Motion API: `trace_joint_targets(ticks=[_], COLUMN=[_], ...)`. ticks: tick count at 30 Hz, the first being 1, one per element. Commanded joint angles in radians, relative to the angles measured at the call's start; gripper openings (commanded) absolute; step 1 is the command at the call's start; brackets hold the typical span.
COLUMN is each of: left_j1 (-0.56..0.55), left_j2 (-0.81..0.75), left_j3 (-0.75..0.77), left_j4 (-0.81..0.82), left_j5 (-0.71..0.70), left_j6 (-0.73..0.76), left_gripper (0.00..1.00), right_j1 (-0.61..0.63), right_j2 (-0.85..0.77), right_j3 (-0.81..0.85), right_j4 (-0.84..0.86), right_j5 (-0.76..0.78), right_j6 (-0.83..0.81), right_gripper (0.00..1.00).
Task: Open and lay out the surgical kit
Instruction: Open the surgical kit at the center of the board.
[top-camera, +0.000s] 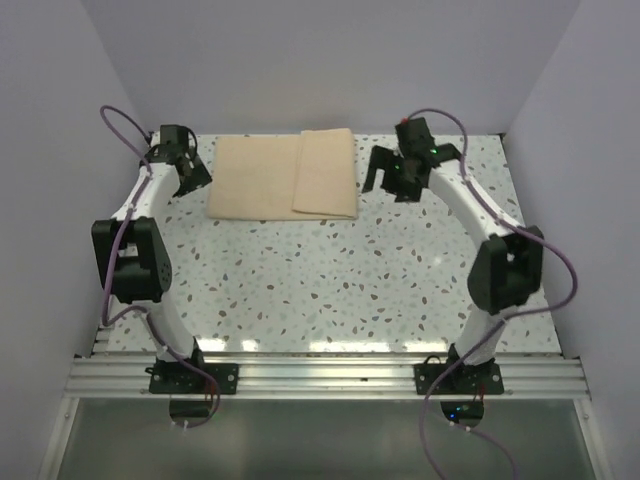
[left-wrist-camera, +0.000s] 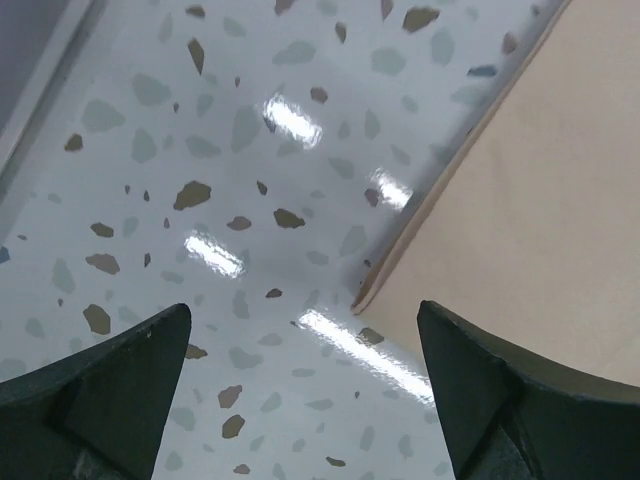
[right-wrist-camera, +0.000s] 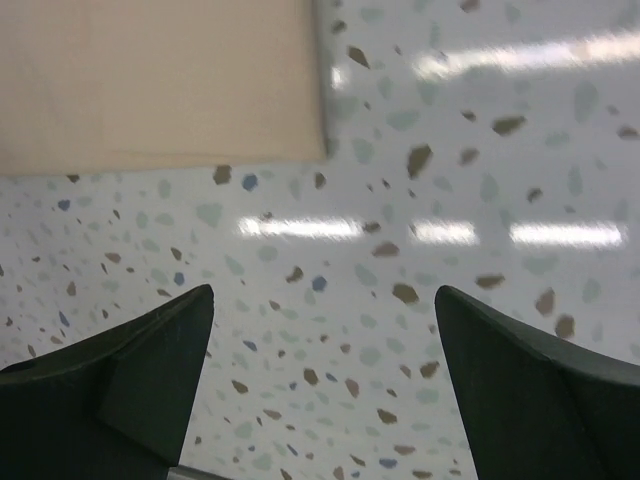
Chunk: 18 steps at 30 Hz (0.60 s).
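Note:
The surgical kit (top-camera: 285, 175) lies at the back of the table as a flat beige cloth wrap, with one flap folded over its right part (top-camera: 327, 172). No tray or instruments show. My left gripper (top-camera: 192, 176) stands open just left of the wrap's left edge (left-wrist-camera: 540, 200), nothing between its fingers. To the right of the wrap, my right gripper (top-camera: 387, 181) is open above bare table, and the wrap's corner (right-wrist-camera: 160, 80) shows at the upper left of the right wrist view.
The speckled terrazzo tabletop (top-camera: 330, 280) stretches from the wrap to the metal rail (top-camera: 330, 375) where the arm bases are bolted. Pale walls close in the left, back and right sides.

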Motion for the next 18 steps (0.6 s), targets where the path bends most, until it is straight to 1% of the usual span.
trace_joint_targets(ticks=[1, 2, 3, 4, 5, 7, 8, 9, 10, 11, 12, 13, 14, 16, 18], left_j1=[0.011, 0.011, 0.011, 0.011, 0.011, 0.009, 0.011, 0.009, 0.009, 0.009, 0.009, 0.006, 0.003, -0.003, -0.006], left_j2=[0.046, 0.045, 0.051, 0.06, 0.072, 0.106, 0.109, 0.109, 0.103, 0.1, 0.094, 0.076, 0.066, 0.046, 0.03], left_j3=[-0.069, -0.086, -0.1, -0.106, -0.1, -0.078, -0.078, -0.081, -0.094, -0.1, -0.107, -0.129, -0.141, -0.172, -0.208], left_j4=[-0.003, 0.037, 0.054, 0.065, 0.057, 0.044, 0.042, 0.048, 0.053, 0.06, 0.068, 0.077, 0.099, 0.111, 0.134], left_j5=[0.071, 0.084, 0.117, 0.133, 0.144, 0.174, 0.184, 0.208, 0.22, 0.233, 0.257, 0.263, 0.269, 0.271, 0.265], left_j6=[0.006, 0.001, -0.005, -0.005, -0.007, -0.014, -0.017, -0.025, -0.031, -0.037, -0.047, -0.051, -0.053, -0.056, -0.063], left_gripper=[1.0, 1.0, 1.0, 1.0, 1.0, 1.0, 1.0, 1.0, 1.0, 1.0, 1.0, 1.0, 1.0, 1.0, 1.0], right_j1=[0.129, 0.17, 0.187, 0.202, 0.227, 0.238, 0.242, 0.244, 0.247, 0.261, 0.273, 0.288, 0.323, 0.356, 0.391], right_j2=[0.261, 0.323, 0.461, 0.523, 0.595, 0.743, 0.761, 0.764, 0.74, 0.732, 0.738, 0.756, 0.825, 0.891, 0.925], right_j3=[0.346, 0.541, 0.643, 0.749, 0.952, 1.111, 1.139, 1.102, 1.044, 0.949, 0.937, 0.957, 1.048, 1.145, 1.144], right_j4=[-0.134, -0.168, -0.199, -0.251, -0.273, -0.284, -0.257, -0.215, -0.105, -0.06, -0.034, -0.038, -0.057, -0.107, -0.094], right_j5=[0.044, 0.061, 0.065, 0.065, 0.065, 0.056, 0.049, 0.042, 0.045, 0.05, 0.065, 0.091, 0.104, 0.145, 0.179], right_j6=[-0.035, -0.038, -0.04, -0.037, -0.029, 0.017, 0.04, 0.086, 0.101, 0.109, 0.097, 0.076, 0.051, -0.003, -0.007], right_gripper=[0.95, 0.95, 0.95, 0.95, 0.95, 0.95, 0.95, 0.95, 0.94, 0.94, 0.93, 0.93, 0.93, 0.93, 0.92])
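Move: The right hand goes for the front end of the folded flap's free edge, about 24 cm to its left, 11 cm ahead and 14 cm below; the kit's right front corner lies some 8 cm left, 10 cm ahead and equally low. From the left hand, the kit's left front corner is about 3 cm right, level fore and aft, 11 cm below; the flap edge is roughly 23 cm right and 1 cm ahead, equally low. Right hand sweeps 22 cm left and forward, then lowers towards the flap edge; left hand sinks 9 cm. ##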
